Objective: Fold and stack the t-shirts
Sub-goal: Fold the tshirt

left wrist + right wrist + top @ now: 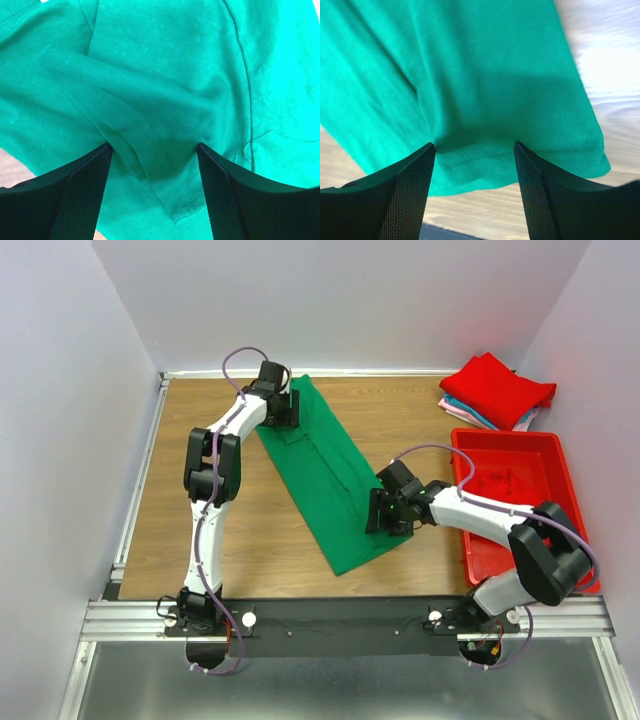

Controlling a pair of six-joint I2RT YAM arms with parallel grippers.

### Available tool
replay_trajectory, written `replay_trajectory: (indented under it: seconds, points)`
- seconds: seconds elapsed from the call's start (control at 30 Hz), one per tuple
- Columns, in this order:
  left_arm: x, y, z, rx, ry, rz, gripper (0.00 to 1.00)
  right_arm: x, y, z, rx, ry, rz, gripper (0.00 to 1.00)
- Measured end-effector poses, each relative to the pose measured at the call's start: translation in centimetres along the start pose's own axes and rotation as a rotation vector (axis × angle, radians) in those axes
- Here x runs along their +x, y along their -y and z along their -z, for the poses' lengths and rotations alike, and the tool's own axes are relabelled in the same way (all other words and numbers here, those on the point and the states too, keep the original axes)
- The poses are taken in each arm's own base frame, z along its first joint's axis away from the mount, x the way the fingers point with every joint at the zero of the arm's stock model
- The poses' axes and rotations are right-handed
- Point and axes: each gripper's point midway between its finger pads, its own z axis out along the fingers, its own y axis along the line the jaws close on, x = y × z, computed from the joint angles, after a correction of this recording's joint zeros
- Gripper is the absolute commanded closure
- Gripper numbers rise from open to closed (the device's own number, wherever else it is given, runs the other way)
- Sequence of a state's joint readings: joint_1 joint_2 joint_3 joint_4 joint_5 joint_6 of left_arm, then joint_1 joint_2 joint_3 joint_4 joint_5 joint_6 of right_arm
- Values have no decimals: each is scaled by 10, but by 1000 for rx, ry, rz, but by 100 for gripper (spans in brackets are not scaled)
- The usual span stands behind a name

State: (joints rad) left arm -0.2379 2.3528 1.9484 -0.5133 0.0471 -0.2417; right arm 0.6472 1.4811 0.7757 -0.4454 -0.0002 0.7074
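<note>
A bright green t-shirt (325,480) lies on the wooden table as a long diagonal strip. My left gripper (290,408) stands open over its far end; in the left wrist view its fingertips (155,150) straddle a stitched sleeve fold of the shirt (165,60). My right gripper (385,512) is open at the shirt's near right edge, its tips (474,147) on either side of the stitched hem (485,162). Neither gripper has closed on the cloth. A stack of folded t-shirts (497,390), red on top of pink and light blue, sits at the back right.
A red plastic bin (505,438) stands along the right side beside the right arm, with red cloth (500,480) inside. White walls close the table on three sides. Bare wood (250,530) shows left of the green shirt.
</note>
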Motion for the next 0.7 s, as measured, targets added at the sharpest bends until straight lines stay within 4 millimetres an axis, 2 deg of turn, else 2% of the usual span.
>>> replay_trajectory:
  seconds: [0.17,0.5,0.7]
  points:
    - [-10,3,-8,20,6,-46,23,18,-34,-2,-55,-49,-2,28]
    - [-13,9,-12,49,-4,-119,23,46,-102,-12,-120,-137,30,29]
    - [-17,18,-16,67,6,-160,23,64,-128,-14,-145,-174,56,29]
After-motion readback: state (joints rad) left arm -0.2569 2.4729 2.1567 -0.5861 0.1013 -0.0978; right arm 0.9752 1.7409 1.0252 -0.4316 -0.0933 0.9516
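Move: The green t-shirt, folded to a slanting strip, lies flat under both hands. Its middle is some 16 cm ahead and 13 cm left of the right hand, and about 14 cm back and 13 cm right of the left. Its near hem's middle is about 8 cm back and 3 cm left of the right hand, whose own neighbours are the table's near edge, 18 cm straight back, and the red bin's middle, 34 cm right and 5 cm ahead. Leftward by about 13 cm and some 5 cm back towards its base, the right hand sweeps level over the table, away from the red bin, its open fingertips still on the cloth and dragging the near end along while the wrist tilts slightly. The left hand stays down on the far part with open fingers, easing about 2 cm forward and 2 cm right, turning some 10 degrees clockwise. ##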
